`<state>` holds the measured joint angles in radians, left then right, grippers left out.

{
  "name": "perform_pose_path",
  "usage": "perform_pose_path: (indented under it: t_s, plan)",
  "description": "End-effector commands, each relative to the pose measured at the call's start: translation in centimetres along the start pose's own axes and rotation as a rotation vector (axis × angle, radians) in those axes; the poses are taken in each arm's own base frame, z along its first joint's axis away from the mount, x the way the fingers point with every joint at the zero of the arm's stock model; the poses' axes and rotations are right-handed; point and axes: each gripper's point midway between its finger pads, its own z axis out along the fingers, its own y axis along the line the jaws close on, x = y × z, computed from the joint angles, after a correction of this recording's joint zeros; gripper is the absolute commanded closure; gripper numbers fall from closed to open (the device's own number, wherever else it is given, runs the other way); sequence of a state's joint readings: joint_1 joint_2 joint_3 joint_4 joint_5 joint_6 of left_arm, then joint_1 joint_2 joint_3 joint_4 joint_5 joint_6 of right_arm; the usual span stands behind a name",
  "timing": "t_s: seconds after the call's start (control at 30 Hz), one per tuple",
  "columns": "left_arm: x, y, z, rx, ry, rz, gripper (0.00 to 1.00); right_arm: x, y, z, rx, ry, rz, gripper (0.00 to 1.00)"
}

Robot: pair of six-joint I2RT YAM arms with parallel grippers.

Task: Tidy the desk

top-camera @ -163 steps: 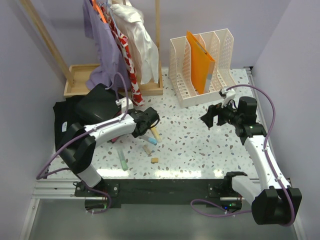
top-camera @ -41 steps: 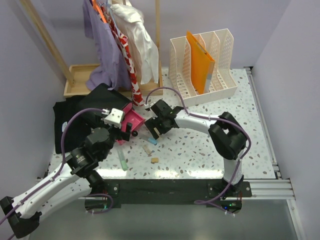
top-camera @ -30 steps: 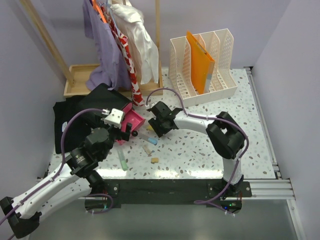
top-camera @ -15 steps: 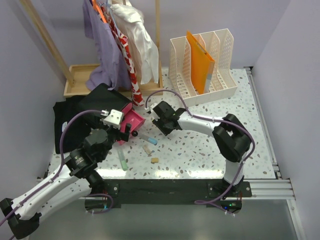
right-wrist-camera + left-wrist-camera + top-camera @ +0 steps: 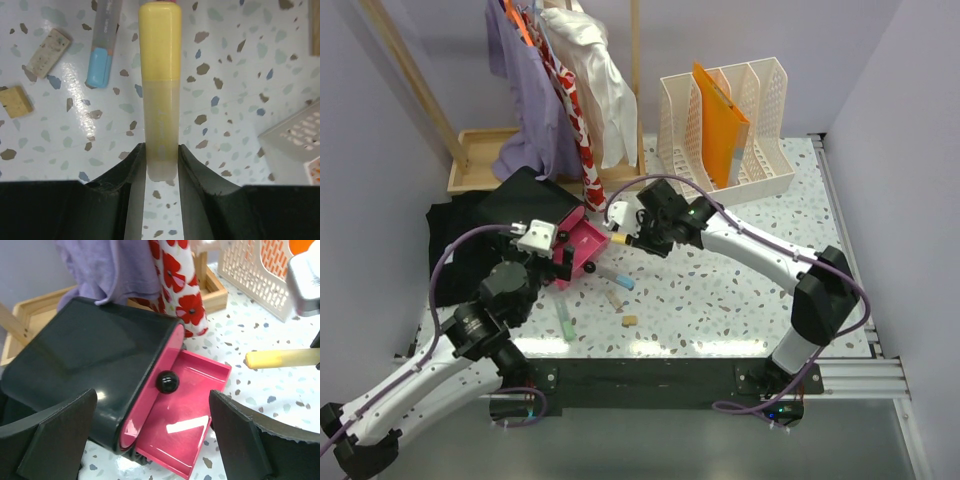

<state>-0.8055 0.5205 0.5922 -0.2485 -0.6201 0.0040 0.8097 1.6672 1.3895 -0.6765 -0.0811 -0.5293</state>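
Note:
The desk [image 5: 720, 290] is a white speckled tabletop. A black box [image 5: 525, 205] with an open pink drawer [image 5: 588, 245] sits at its left; the drawer also shows in the left wrist view [image 5: 185, 405], with a black knob [image 5: 167, 381]. My left gripper [image 5: 565, 262] hovers open and empty just in front of the drawer [image 5: 150, 450]. My right gripper [image 5: 634, 238] is shut on a yellow marker [image 5: 160, 85], holding it above the desk just right of the drawer, where it also shows in the top view [image 5: 620, 238] and the left wrist view [image 5: 282, 358].
A blue-capped marker [image 5: 617, 278], a green marker [image 5: 565, 320] and two cork-like blocks [image 5: 614, 299] [image 5: 629, 321] lie on the desk. A white file organizer [image 5: 760, 110] with an orange folder [image 5: 720, 120] stands at the back. Hanging clothes [image 5: 570, 90], a wooden tray [image 5: 470, 165] and a black garment [image 5: 450, 245] are at the left.
My right gripper has lifted the yellow marker off the desk and carried it slightly back, beside the drawer. My left arm has shifted only slightly.

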Motion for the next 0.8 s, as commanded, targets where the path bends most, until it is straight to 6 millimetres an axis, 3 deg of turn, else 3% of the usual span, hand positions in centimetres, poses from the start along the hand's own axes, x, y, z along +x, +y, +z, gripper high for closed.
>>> perform_pose_path:
  t_s: [0.0, 0.17, 0.3, 0.53, 0.63, 0.77]
  plan:
    - [-1.6, 2.7, -0.7, -0.127, -0.068, -0.057, 0.0, -4.0, -1.4, -2.2, -0.015, -0.094, -0.219, 1.0]
    - [-2.2, 5.1, -1.9, -0.227, -0.111, -0.106, 0.0, -8.0, -1.5, -2.7, 0.004, -0.169, -0.397, 1.0]
    - [-2.4, 6.5, -2.8, -0.29, -0.135, -0.139, 0.0, -10.2, -1.0, -1.6, 0.052, -0.144, -0.525, 1.0]
    - [-2.4, 7.1, -3.1, -0.315, -0.143, -0.152, 0.0, -14.2, 0.4, 1.0, 0.161, -0.1, -0.69, 1.0]
    - [-2.5, 7.1, -3.1, -0.317, -0.143, -0.153, 0.0, -16.0, 0.4, 1.0, 0.207, -0.11, -0.702, 0.99]
    - [-2.5, 7.3, -3.2, -0.325, -0.146, -0.157, 0.0, -16.7, 1.0, 2.5, 0.225, -0.098, -0.692, 0.91]
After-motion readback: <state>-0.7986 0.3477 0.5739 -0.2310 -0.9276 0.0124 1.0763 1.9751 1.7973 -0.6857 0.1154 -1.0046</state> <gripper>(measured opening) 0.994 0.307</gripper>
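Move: The right hand holds the yellow marker some 13 cm above the desk, and the open pink drawer lies about 18 cm to its left, 3 cm farther out and 8 cm lower. On the desk, the blue-capped marker lies roughly 10 cm to the left and 1 cm nearer, the grey eraser about 10 cm left and 7 cm nearer. From the empty left hand, the drawer is some 12 cm ahead, 5 cm to the right and 14 cm below. Leftward, in a low arc, the right hand carries the yellow marker to the open pink drawer: it first rises nearly 6 cm, then swings over and sinks about half of that, some 13 cm left in all. The wrist turns about 30 degrees counter-clockwise and tips its fingers up, grip kept. The open left hand draws away to the left by about 7 cm, rising slightly. ##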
